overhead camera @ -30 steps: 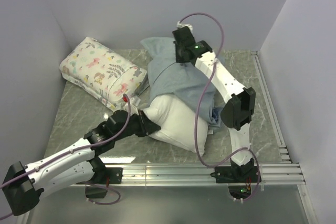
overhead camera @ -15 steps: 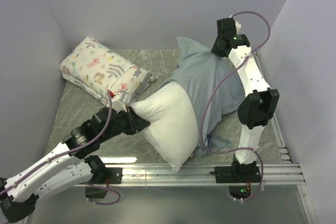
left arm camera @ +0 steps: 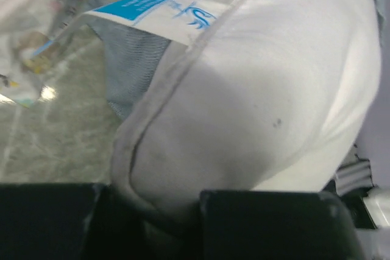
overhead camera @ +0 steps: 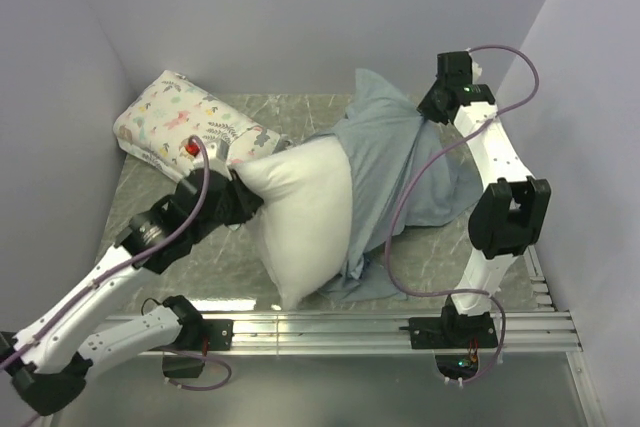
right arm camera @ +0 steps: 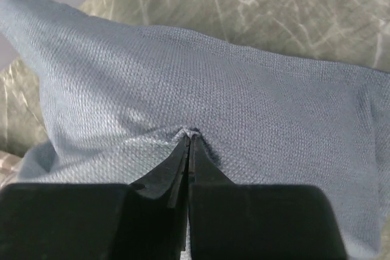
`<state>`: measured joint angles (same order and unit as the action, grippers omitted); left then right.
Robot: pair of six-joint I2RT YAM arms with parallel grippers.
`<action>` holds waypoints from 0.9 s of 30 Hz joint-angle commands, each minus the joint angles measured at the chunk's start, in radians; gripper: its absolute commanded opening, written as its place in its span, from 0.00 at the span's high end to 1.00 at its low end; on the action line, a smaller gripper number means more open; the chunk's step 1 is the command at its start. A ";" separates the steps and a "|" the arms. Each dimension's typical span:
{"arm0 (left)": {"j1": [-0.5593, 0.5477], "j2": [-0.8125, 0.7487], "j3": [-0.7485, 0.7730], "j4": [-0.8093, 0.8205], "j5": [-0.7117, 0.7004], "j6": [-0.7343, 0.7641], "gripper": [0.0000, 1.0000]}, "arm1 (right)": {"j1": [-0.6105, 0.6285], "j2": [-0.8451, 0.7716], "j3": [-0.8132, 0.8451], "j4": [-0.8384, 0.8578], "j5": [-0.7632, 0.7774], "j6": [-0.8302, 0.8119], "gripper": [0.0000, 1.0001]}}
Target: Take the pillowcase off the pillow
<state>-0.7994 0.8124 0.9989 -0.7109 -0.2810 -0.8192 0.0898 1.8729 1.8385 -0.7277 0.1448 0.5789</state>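
Note:
The plain white pillow lies tilted in mid-table, its near-left half bare and its far-right end still inside the pillowcase, which shows its pale blue-grey side. My left gripper is shut on the pillow's left corner; in the left wrist view the seamed white corner is squeezed between the dark fingers, with blue-grey fabric behind it. My right gripper holds the case up at the back right. The right wrist view shows its jaws pinched tight on a pucker of pillowcase.
A smaller floral-print pillow lies at the back left, close to my left wrist. A blue-and-white tag shows by the pillow's seam. Pale grey walls enclose the marbled table. A metal rail runs along the near edge.
My left gripper has dragged the pillow left and back, baring more of it. My right gripper has carried the pillowcase right, stretching it off the pillow.

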 commanded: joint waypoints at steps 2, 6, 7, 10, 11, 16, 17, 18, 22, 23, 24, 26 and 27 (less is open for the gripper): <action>0.285 0.045 0.084 0.023 0.041 0.146 1.00 | -0.085 -0.129 -0.169 0.169 0.139 0.010 1.00; 0.437 0.119 0.115 0.100 0.153 0.178 0.99 | -0.114 -0.196 -0.272 0.221 0.101 0.006 1.00; 0.450 0.166 0.124 0.116 0.163 0.175 0.99 | -0.114 -0.213 -0.283 0.224 0.098 0.006 1.00; 0.450 0.282 0.174 0.169 0.221 0.175 0.99 | -0.114 -0.273 -0.330 0.249 0.061 0.001 1.00; 0.450 0.312 0.191 0.178 0.229 0.176 0.98 | -0.111 -0.293 -0.353 0.252 0.059 0.001 1.00; 0.451 0.497 0.334 0.203 0.215 0.186 0.86 | -0.044 -0.426 -0.403 0.269 0.013 -0.039 0.52; 0.451 0.522 0.355 0.202 0.217 0.186 0.85 | -0.018 -0.445 -0.403 0.263 0.013 -0.051 0.45; 0.453 0.545 0.395 0.205 0.218 0.186 0.84 | 0.011 -0.467 -0.407 0.255 0.025 -0.072 0.41; 0.453 0.649 0.467 0.208 0.226 0.178 0.84 | 0.203 -0.611 -0.503 0.247 0.128 -0.102 0.30; 0.453 0.662 0.480 0.202 0.229 0.176 0.84 | 0.281 -0.635 -0.534 0.252 0.131 -0.099 0.28; 0.453 0.671 0.500 0.202 0.229 0.180 0.84 | 0.322 -0.658 -0.573 0.266 0.131 -0.093 0.27; 0.453 0.694 0.515 0.197 0.230 0.180 0.86 | 0.376 -0.718 -0.686 0.306 0.122 -0.074 0.26; 0.453 0.699 0.530 0.189 0.232 0.180 0.87 | 0.425 -0.738 -0.731 0.327 0.104 -0.054 0.25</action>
<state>-0.3466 1.5150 1.4414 -0.5888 -0.0311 -0.6388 0.4576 1.1801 1.2163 -0.4427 0.2211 0.5087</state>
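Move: The left hand, gripping a corner of the white pillow whose middle hangs about 16 cm right, 3 cm ahead and 13 cm below, has the patterned pillow some 28 cm ahead, 16 cm left and 20 cm lower. The right hand pinches the blue-grey pillowcase, its middle roughly 13 cm back, 12 cm left and 17 cm below; the white pillow is about 25 cm back, 38 cm left and 9 cm below that hand. Left hand carries the pillow forward some 20 cm; right opens off the pillowcase, going back, left and up. ##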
